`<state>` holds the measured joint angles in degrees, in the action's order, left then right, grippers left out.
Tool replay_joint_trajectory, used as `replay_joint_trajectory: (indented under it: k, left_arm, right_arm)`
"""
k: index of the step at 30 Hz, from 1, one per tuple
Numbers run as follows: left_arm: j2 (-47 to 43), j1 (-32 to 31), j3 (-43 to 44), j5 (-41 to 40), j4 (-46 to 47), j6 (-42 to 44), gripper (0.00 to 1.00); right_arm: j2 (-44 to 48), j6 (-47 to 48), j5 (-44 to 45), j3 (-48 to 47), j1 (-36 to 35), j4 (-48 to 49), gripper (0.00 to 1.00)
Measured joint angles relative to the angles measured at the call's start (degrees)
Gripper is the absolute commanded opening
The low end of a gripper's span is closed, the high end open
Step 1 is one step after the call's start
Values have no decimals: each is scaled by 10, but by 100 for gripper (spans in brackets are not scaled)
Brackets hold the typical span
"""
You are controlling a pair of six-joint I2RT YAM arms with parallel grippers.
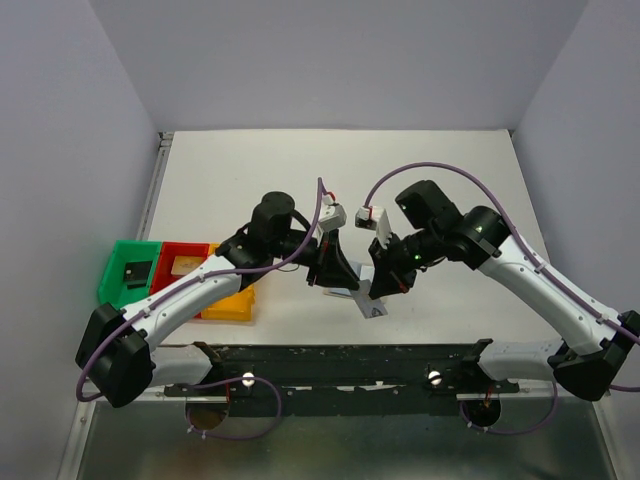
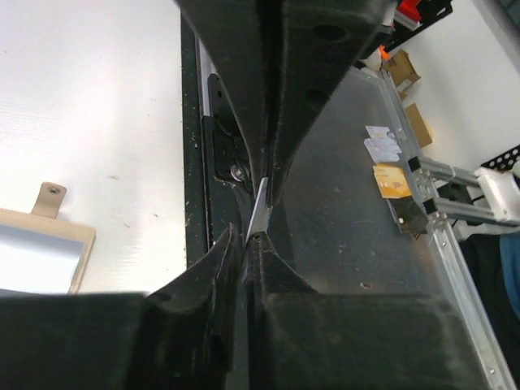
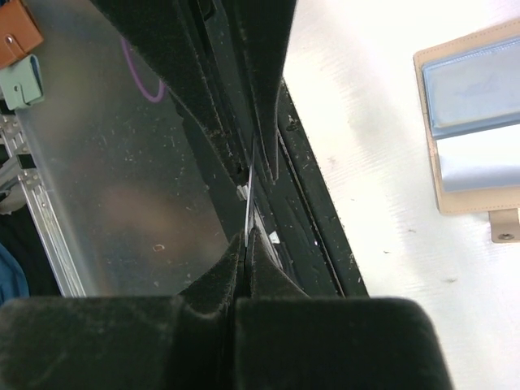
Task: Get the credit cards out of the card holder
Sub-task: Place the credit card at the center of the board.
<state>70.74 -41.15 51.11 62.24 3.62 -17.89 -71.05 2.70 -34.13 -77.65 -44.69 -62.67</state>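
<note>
A thin silver-grey credit card [image 2: 262, 207] shows edge-on above the table's front edge, pinched from both ends. My left gripper [image 2: 245, 236] is shut on its near end, and the right arm's fingers [image 2: 276, 97] clamp the far end. In the right wrist view the same credit card [image 3: 250, 203] runs from my shut right gripper [image 3: 246, 236] up into the left arm's fingers [image 3: 244, 89]. From above, the left gripper [image 1: 343, 277] and right gripper [image 1: 377, 283] meet over the card holder [image 1: 368, 303]. The holder lies open, blue-grey inside, with its tan tab [image 2: 50, 195] sticking out.
Green [image 1: 128, 270], red [image 1: 181, 261] and yellow [image 1: 229, 304] bins stand at the left, a small black object in the green one. A black rail [image 1: 350, 355] runs along the table's front edge. White walls close off the back and sides.
</note>
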Motion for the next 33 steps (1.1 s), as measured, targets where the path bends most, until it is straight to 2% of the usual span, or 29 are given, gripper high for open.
replay_joint_trajectory:
  k: [1,11,12,13,15,17,19,26,30,32,33]
  left_arm:
    - [0,-1,0,1,2,-2,1]
    - [0,-6,-14,17,39,-21,0]
    - [0,-6,-16,19,45,-25,0]
    - [0,-6,-18,20,50,-28,0]
    - [0,-6,-22,22,60,-32,0]
    - [0,-6,-27,23,71,-37,0]
    - [0,-6,-33,23,80,-41,0]
    - [-5,19,-53,11,119,-68,0]
    - [-21,106,-100,-47,187,-130,0]
    - [-25,146,-118,-93,209,-165,0]
    - [-26,185,-127,-142,212,-189,0]
  right_arm:
    - [0,0,0,0,0,0,0]
    - [-1,4,5,0,0,-5,0]
    - [-1,4,5,0,0,-5,4]
    - [-1,4,5,0,0,-5,19]
    - [0,2,5,0,0,-6,38]
    - [0,-2,10,0,0,-2,50]
    - [1,-7,21,0,-2,2,58]
    - [35,-54,125,-12,2,15,61]
    - [98,-86,237,-3,6,51,60]
    - [148,-101,292,25,7,90,60]
    - [175,-109,318,45,8,110,60]
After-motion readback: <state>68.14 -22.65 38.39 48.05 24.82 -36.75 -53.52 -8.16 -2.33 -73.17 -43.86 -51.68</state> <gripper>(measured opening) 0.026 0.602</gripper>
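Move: The credit card, still in the right fingers, has its middle about 2 cm back and 2 cm right of the left hand, 1 cm lower; from the right hand it is some 2 cm back and 2 cm left, level. The card holder lies open about 15 cm ahead and 3 cm right of the left hand, 24 cm below; the yellow bin some 13 cm ahead, 24 cm left, 23 cm below it. Left pinches the card, right lets go and retreats forward, right and up, left carries it some 14 cm forward-left. ##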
